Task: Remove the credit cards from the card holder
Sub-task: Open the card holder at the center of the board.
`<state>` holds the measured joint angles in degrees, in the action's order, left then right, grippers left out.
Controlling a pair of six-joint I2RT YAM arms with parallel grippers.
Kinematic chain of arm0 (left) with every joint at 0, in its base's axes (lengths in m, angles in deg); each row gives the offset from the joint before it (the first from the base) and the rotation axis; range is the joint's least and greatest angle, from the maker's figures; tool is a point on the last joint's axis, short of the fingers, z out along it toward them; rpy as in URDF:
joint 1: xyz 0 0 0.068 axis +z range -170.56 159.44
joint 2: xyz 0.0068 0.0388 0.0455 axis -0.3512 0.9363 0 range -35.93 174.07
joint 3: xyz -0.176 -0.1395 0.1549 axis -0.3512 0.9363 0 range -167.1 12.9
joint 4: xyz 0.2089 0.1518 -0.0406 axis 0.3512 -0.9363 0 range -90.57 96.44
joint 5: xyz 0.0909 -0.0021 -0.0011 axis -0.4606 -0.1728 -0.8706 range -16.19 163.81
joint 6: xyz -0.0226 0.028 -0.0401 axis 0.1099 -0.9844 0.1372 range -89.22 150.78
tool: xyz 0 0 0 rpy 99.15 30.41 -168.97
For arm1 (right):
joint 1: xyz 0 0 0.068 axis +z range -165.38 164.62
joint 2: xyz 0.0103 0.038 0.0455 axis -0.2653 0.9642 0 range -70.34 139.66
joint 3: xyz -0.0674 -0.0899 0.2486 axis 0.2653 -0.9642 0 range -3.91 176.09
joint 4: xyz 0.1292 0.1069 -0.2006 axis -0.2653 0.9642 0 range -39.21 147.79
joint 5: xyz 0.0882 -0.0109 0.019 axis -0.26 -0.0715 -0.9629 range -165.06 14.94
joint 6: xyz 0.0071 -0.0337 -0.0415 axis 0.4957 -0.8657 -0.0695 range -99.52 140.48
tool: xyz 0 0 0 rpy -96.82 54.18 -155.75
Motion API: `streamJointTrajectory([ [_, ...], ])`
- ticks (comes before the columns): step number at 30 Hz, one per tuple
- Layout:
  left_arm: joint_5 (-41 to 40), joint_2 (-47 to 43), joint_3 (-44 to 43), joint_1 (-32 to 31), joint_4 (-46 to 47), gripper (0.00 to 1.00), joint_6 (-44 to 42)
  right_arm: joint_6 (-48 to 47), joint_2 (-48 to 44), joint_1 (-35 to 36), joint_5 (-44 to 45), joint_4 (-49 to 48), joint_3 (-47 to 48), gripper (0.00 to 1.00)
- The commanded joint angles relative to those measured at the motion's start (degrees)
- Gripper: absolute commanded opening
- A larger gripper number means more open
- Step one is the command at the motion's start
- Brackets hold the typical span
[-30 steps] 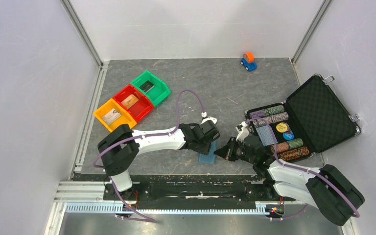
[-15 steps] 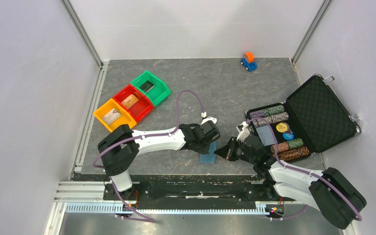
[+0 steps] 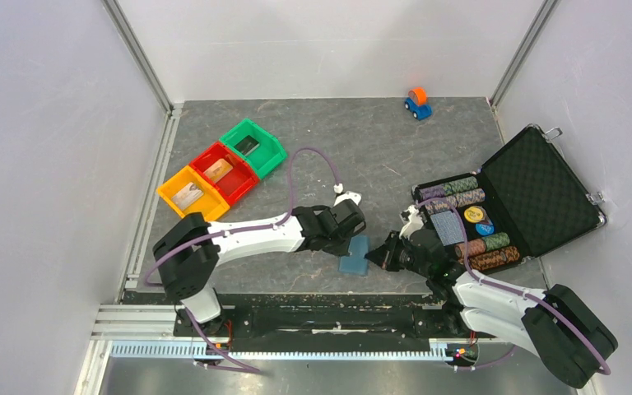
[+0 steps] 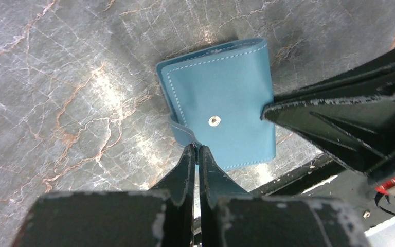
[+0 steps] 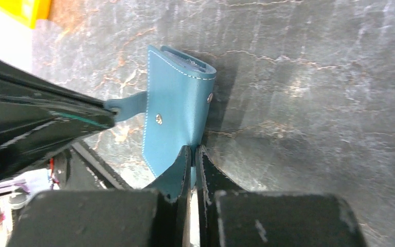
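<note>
The card holder (image 3: 352, 257), a slate blue wallet, lies folded on the table near the front edge, between my two grippers. Its snap strap (image 5: 129, 106) sticks out from one side. My left gripper (image 4: 196, 150) is shut on the end of that strap (image 4: 184, 136). My right gripper (image 5: 191, 152) is shut on the opposite edge of the card holder (image 5: 175, 110). At the open end of the fold only thin layered edges (image 5: 191, 63) show. A whitish credit card (image 3: 188, 196) lies in the yellow bin and a tan one (image 3: 218, 170) in the red bin.
Yellow (image 3: 172, 186), red (image 3: 200, 162) and green (image 3: 269, 141) bins stand in a row at the back left. An open black case (image 3: 535, 191) with poker chips sits at the right, close to my right arm. A small toy car (image 3: 416, 102) is at the far back.
My left gripper has closed on the strap of the card holder. The left arm and the card holder have shifted slightly. The right gripper has stayed shut on the card holder's edge.
</note>
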<state>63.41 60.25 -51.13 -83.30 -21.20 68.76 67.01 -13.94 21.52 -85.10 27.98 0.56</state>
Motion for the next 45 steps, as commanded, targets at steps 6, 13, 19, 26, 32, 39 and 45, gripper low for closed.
streamJointTrajectory([
  [6,0.03,-6.85,5.03,2.41,2.40,0.02,3.76,-9.80,1.15,-0.06,6.55,8.30,7.19,0.00],
  [13,9.60,-11.65,15.15,7.30,14.55,0.02,7.05,-13.13,1.33,0.09,9.56,17.15,13.18,0.39],
  [19,16.29,-12.43,20.46,10.24,22.33,0.02,8.69,-11.88,2.20,2.71,13.39,21.67,16.01,0.60],
  [26,18.20,-12.86,22.97,11.49,24.56,0.02,8.38,-10.35,6.68,11.58,21.29,24.99,20.46,0.86],
  [32,18.13,-13.55,24.41,11.85,24.56,0.02,8.34,-9.47,12.47,18.59,27.41,27.61,24.58,0.91],
  [39,17.26,-14.87,25.55,11.81,23.99,0.02,8.25,-7.73,16.53,23.31,31.46,27.91,26.44,0.97],
  [45,17.04,-15.64,25.70,11.85,23.37,0.02,8.17,-7.07,19.77,25.89,36.67,30.24,28.10,0.96],
])
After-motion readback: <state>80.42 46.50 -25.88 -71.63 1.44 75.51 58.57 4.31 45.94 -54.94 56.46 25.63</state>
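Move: The left hand already pinches the strap end, with the card holder's middle about 4 cm to its right, 1 cm ahead and 2 cm below. The right hand still grips the holder's right edge; the holder's middle is some 3 cm to its left, 1 cm ahead and level in height. The chip case lies about 24 cm to the right hand's right and 8 cm ahead. Right hand lets go, opens wide and tips down leftward over the holder; left draws strap 4 cm left. ##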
